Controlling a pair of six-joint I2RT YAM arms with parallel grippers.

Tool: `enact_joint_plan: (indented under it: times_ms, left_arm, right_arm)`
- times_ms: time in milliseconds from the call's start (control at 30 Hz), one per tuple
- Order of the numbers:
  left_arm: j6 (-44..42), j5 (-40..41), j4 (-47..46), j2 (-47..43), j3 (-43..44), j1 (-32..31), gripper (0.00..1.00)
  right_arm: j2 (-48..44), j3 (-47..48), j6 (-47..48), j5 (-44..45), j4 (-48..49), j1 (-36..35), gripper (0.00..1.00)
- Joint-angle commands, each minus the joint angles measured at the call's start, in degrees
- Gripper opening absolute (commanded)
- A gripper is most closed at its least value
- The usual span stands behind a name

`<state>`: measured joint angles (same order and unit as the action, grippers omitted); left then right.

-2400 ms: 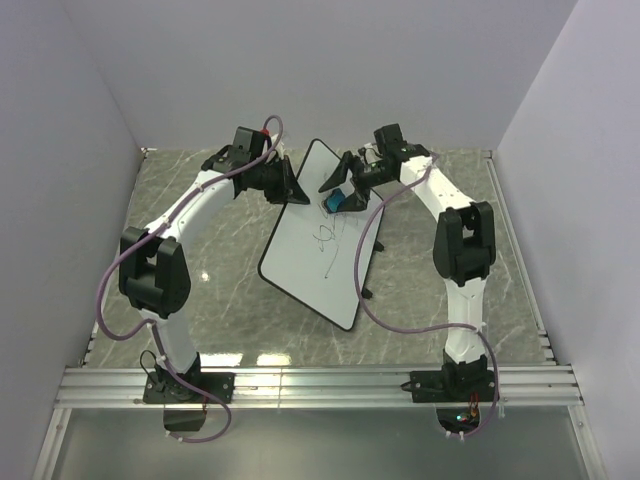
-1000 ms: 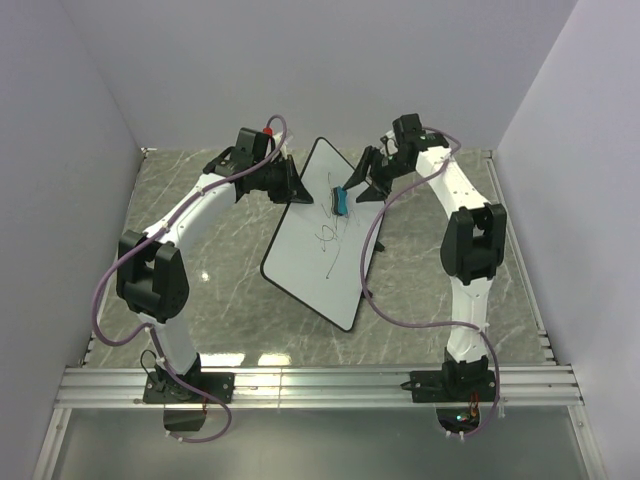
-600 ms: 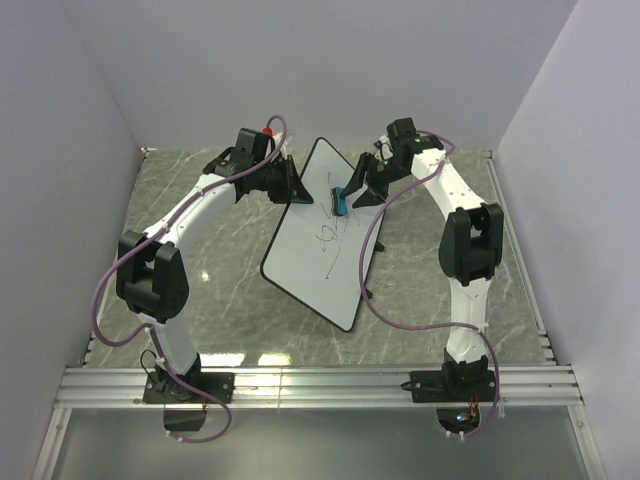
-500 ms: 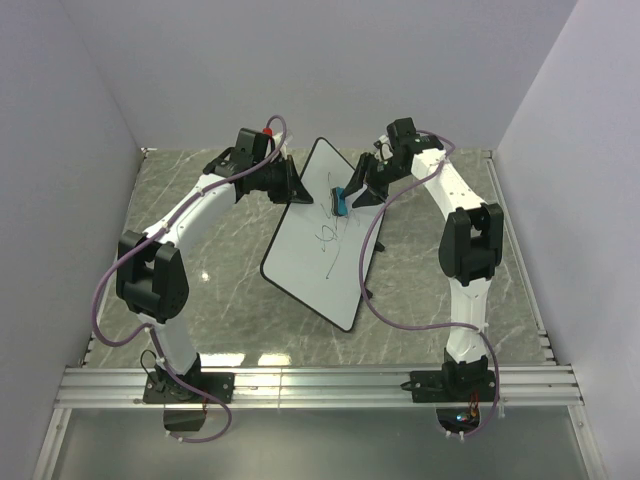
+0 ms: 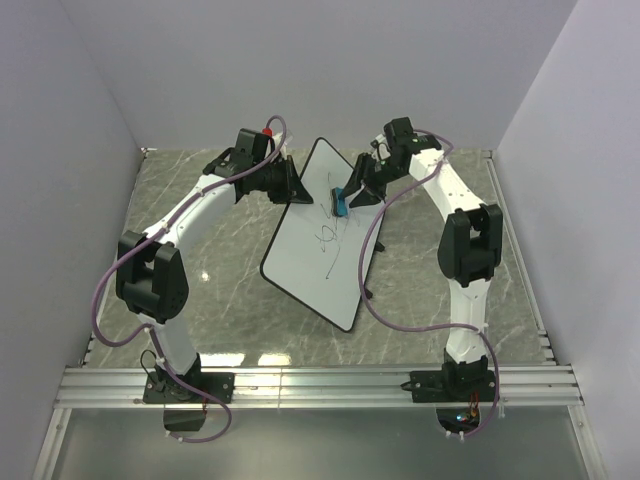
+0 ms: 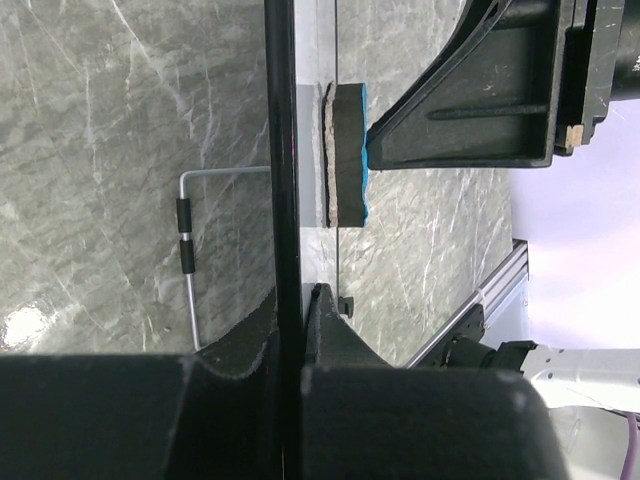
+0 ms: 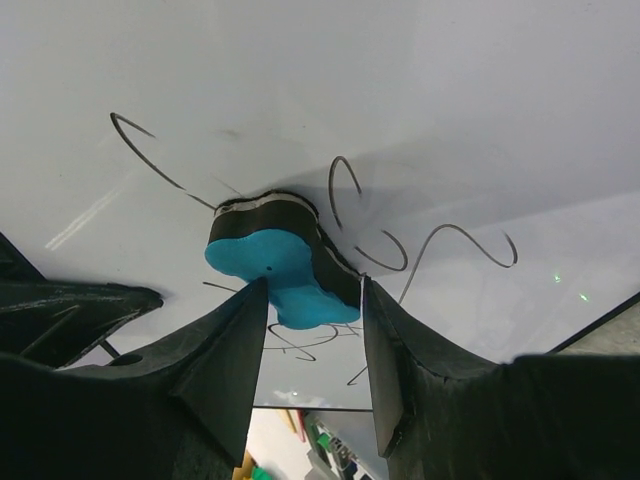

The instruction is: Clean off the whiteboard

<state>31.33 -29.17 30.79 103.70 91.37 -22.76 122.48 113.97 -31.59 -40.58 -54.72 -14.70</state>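
The whiteboard (image 5: 320, 265) stands tilted in mid-table, with black scribbles (image 5: 330, 235) on its face. My left gripper (image 5: 297, 190) is shut on its upper left rim; in the left wrist view the black rim (image 6: 283, 150) runs straight between the fingers (image 6: 298, 300). A blue eraser (image 5: 341, 202) with a black felt pad is pressed flat against the board near its top. My right gripper (image 5: 347, 198) is closing on it: in the right wrist view the fingers stand on either side of the eraser (image 7: 280, 265), next to curly pen lines (image 7: 440, 240).
The board's wire stand (image 6: 185, 230) shows behind it over the grey marble tabletop (image 5: 200, 250). White walls close in the back and sides. An aluminium rail (image 5: 320, 385) runs along the near edge by the arm bases.
The right gripper has shifted slightly left, back onto the eraser on the board, and its fingers have narrowed around it. The left arm and the board have not moved.
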Motion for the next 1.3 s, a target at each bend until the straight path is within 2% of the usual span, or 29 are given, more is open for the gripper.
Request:
enact_joint_plan:
  times_ms: [0,267,433,700,800,833,1133,1267]
  left_arm:
    - [-13.2,11.6,10.5,5.5,-5.6,-5.6,0.0]
    - [-13.2,11.7,10.2,5.0,-6.4,-5.6,0.0]
    - [-13.2,11.7,10.2,5.0,-6.3,-5.6,0.0]
    - [-13.2,11.7,9.8,4.6,-7.1,-5.4,0.0]
    - [-13.1,11.5,9.8,4.6,-7.2,-5.4,0.0]
    - [-13.1,11.4,9.6,4.7,-7.2,-5.4,0.0]
    - [-13.1,11.3,9.6,4.7,-7.6,-5.1,0.0]
    - [-13.1,11.8,9.9,4.7,-7.4,-5.0,0.0]
  right_arm:
    - [-2.5,2.3,0.7,-1.6,0.0,-1.8,0.5]
    - [-5.1,-0.4,-3.2,-2.7,6.3,-2.2,0.45]
    - [-4.4,-1.4,-3.6,-2.0,7.1,-2.9,0.28]
    - [-3.6,-2.4,-0.9,3.0,3.1,-2.8,0.27]
    - [-2.9,-3.1,-0.5,5.4,2.3,-2.6,0.15]
    - [-2.5,-3.5,-0.4,6.1,2.2,-2.6,0.0]
    - [0.7,-4.6,0.7,9.1,0.9,-2.7,0.0]
    - [4.1,1.1,-1.0,6.8,0.6,-2.7,0.0]
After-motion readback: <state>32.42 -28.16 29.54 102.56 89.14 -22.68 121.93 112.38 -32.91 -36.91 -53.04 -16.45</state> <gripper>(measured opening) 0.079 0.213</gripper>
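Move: The eraser rests on the tilted whiteboard just beyond the right fingertips, its middle about 3 cm to the left, 1 cm back and 2 cm below that hand. The uncleared curl of the scribble is some 7 cm left, 9 cm back and 6 cm lower; the left gripper on the board's edge is about 14 cm left, nearly level and 3 cm higher. From the left hand, the eraser lies roughly 10 cm right, 1 cm back and 5 cm lower. The eraser is pinched across its blue handle by the right fingers, which close from half open to about a fifth. The right hand goes left and up some 2 cm, into the board side, then turns back down about 2.5 cm and slightly right. The left hand keeps its hold on the board's edge. ##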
